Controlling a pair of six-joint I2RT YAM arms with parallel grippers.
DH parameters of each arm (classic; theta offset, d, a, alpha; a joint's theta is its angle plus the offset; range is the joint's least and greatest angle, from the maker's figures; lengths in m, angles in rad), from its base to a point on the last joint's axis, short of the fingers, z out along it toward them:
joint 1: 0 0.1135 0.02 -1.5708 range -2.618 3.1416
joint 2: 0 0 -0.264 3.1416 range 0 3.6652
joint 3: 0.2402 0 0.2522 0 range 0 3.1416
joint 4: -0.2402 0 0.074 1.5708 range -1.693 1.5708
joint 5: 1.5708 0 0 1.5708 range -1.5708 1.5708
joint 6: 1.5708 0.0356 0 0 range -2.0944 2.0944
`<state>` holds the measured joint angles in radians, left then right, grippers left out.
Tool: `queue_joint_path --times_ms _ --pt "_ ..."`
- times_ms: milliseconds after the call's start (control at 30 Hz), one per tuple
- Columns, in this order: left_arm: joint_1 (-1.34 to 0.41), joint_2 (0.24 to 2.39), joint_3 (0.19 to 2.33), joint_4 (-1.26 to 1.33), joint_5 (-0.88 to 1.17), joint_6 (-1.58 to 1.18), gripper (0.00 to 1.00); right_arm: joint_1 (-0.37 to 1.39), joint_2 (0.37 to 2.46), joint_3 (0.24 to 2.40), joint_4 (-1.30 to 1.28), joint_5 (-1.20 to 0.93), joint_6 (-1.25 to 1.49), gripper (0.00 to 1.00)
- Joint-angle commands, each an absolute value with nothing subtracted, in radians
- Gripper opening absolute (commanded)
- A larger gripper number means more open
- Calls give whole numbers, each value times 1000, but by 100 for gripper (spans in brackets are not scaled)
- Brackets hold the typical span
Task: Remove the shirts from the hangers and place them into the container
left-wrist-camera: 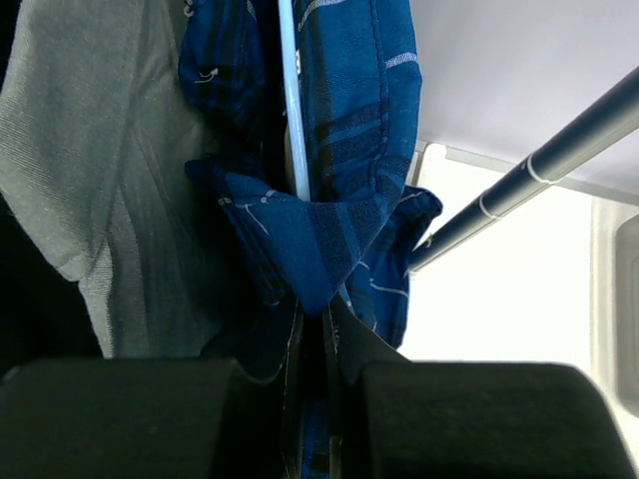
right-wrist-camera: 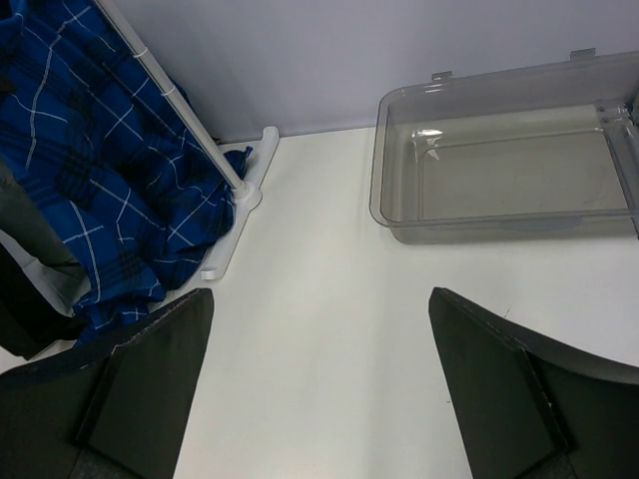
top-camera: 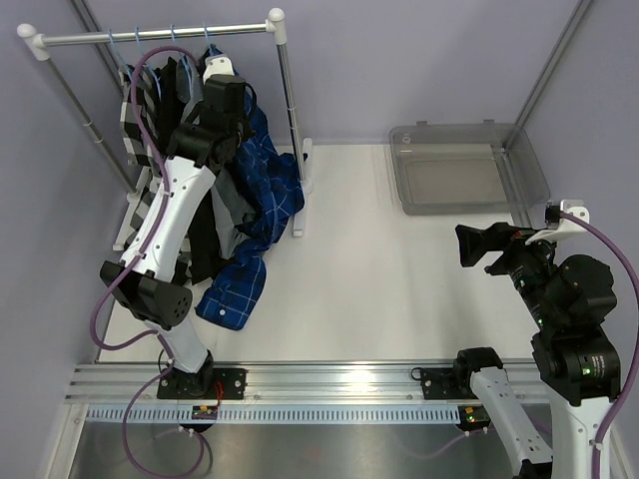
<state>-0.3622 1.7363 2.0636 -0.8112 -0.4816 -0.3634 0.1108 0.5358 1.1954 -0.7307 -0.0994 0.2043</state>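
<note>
The blue plaid shirt hangs from the rack at the back left, its sleeve trailing onto the table. A black-and-white check shirt and a black shirt hang beside it. Light-blue hangers hook over the rail. My left gripper is shut on a fold of the blue plaid shirt, right beside the hanger wire, with the grey shirt to its left. My right gripper stands open over bare table, holding nothing. The clear container sits at the back right with nothing in it.
The silver rail with white caps spans the rack top, and one upright runs close to my left gripper. The rack's white foot rests on the table left of the container. A metal frame post stands behind the tub.
</note>
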Motion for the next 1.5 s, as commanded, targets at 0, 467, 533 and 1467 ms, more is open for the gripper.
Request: queue_joint_path --times_ms 0,467,533,1467 --pt "-367 1643 2120 -773 -448 -253 0 120 523 1200 -727 -113 183 99" --pt "-367 1436 2132 -775 -302 -161 0 123 526 1201 -723 -141 178 100" --pt "-367 1404 2097 -776 -288 -181 0 124 528 1204 -726 -146 175 99" --pt "-367 945 1951 -775 406 -156 0 123 700 1328 -670 -232 146 100"
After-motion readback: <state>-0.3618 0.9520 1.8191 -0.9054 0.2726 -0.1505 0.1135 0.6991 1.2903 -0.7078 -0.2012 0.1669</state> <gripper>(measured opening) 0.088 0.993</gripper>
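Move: The left hand is already shut on the blue plaid shirt at the near shoulder of its hanger, whose hook sits on the rail about 10 cm ahead, 3 cm left and 14 cm up. The rack's right post stands some 12 cm right and 8 cm ahead; the grey shirt hangs about 7 cm left and 7 cm ahead. The container is roughly 60 cm right, 9 cm ahead and 36 cm below; from the right hand it is about 35 cm ahead, 10 cm right and 36 cm below. Keeping its pinch on the blue shirt and hanger, the left hand draws back towards its base while rising about 12 cm to unhook the hanger from the rail, dips some 7 cm as it goes on back, then climbs again, ending nearly 30 cm back and well above its start. Late on the way it swings clockwise by about 45 degrees and tips its fingers upward, turning the shirt towards the right hand, which stays open and eases a few centimetres forward and left. ##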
